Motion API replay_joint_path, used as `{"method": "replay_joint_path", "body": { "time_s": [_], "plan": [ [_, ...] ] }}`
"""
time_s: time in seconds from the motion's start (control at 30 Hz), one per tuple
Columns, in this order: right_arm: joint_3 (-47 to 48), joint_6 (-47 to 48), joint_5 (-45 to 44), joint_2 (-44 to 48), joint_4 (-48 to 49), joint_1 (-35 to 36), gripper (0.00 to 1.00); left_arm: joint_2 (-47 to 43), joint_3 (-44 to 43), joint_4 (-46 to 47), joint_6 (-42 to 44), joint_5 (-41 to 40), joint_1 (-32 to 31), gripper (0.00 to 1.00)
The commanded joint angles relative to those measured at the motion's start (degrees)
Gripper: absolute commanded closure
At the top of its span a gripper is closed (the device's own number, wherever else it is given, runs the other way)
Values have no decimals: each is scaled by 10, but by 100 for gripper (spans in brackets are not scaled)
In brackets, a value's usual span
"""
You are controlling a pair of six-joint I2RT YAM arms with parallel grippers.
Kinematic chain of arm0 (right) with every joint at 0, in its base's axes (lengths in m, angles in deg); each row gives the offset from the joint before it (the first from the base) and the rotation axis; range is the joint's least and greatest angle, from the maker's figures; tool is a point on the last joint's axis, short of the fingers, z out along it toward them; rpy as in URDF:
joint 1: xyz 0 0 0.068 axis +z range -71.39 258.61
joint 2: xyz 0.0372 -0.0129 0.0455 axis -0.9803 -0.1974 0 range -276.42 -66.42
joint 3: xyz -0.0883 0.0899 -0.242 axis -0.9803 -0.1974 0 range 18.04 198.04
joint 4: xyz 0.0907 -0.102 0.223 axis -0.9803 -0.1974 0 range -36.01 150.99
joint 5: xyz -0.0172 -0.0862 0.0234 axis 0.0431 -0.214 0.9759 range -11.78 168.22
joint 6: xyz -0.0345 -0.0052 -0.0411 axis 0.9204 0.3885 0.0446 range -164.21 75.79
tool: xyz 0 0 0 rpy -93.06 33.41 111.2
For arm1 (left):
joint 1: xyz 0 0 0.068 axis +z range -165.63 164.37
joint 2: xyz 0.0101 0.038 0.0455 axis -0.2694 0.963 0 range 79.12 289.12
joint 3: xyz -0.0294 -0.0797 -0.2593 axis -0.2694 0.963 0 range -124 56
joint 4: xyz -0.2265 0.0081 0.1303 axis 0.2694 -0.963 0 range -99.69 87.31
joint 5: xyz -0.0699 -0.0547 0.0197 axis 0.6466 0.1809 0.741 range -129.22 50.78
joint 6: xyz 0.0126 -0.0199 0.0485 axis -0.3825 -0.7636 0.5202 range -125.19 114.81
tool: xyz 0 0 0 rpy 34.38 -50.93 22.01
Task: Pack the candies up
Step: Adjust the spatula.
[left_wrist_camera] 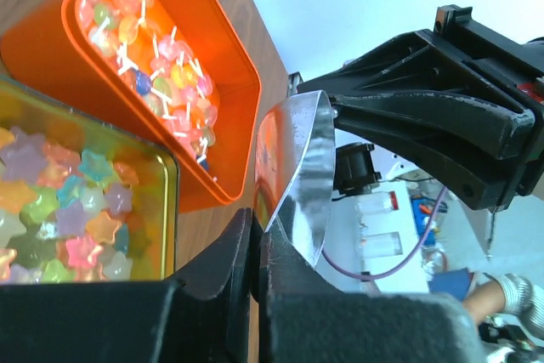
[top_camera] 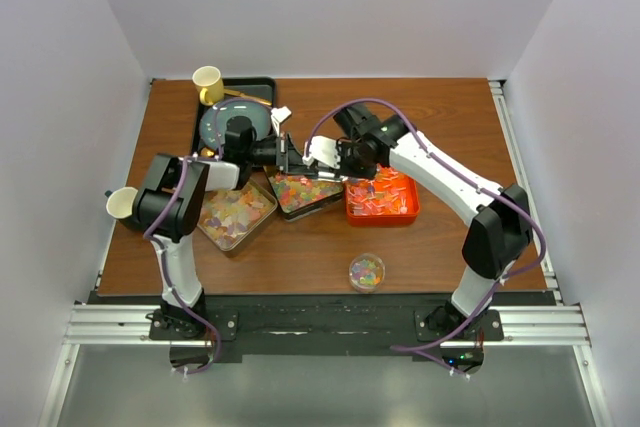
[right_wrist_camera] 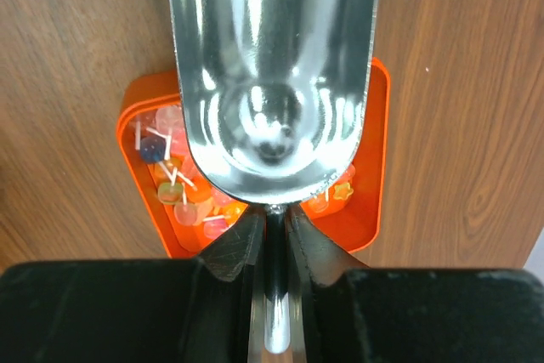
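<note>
An empty metal scoop point(right_wrist_camera: 272, 65) hangs over the orange tray point(right_wrist_camera: 374, 210). My right gripper point(right_wrist_camera: 274, 218) is shut on its handle. From the other side my left gripper point(left_wrist_camera: 257, 231) is shut with the scoop's front rim point(left_wrist_camera: 302, 167) pinched at its fingertips. Seen from above, both grippers point(top_camera: 290, 155) point(top_camera: 338, 155) meet at the scoop point(top_camera: 322, 153). Red-white candies point(top_camera: 380, 192) fill the orange tray, bright multicolour candies point(top_camera: 303, 190) a rectangular tin, and pastel candies point(top_camera: 235, 212) a square tin. Star-shaped sweets point(left_wrist_camera: 59, 201) show in the left wrist view.
A small round container point(top_camera: 367, 272) holding a few candies stands near the front edge. At the back left a black tray point(top_camera: 262, 85) carries a round plate point(top_camera: 222, 125) and a yellow cup point(top_camera: 208, 80). Another cup point(top_camera: 122, 203) sits at the table's left edge.
</note>
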State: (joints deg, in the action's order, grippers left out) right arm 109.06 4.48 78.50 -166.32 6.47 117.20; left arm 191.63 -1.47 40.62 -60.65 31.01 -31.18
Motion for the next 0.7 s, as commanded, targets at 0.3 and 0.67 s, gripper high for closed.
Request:
{"method": "replay_joint_path", "body": {
  "time_s": [0.3,0.67],
  "plan": [
    [-120,-105,338,179,146,-112,27,10,-4,67,-18,133,18,100],
    [-125,-115,401,147,165,-112,32,-21,1,-31,55,140,15,100]
  ]
}}
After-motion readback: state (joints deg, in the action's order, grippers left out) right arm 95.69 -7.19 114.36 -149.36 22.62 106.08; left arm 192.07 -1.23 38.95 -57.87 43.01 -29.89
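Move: Both hands already hold the spatula, the left by the blade, the right by the handle; its middle is about 7 cm right of the left hand, level with it, and 1 cm left of the right. From the right hand, the red bin sits roughly 9 cm right, 3 cm back and 10 cm below; the star-candy tray some 9 cm left, 2 cm back and 11 cm below. Right fingers open off the handle, rising about 7 cm; left, still pinching the blade, draws back 3. ##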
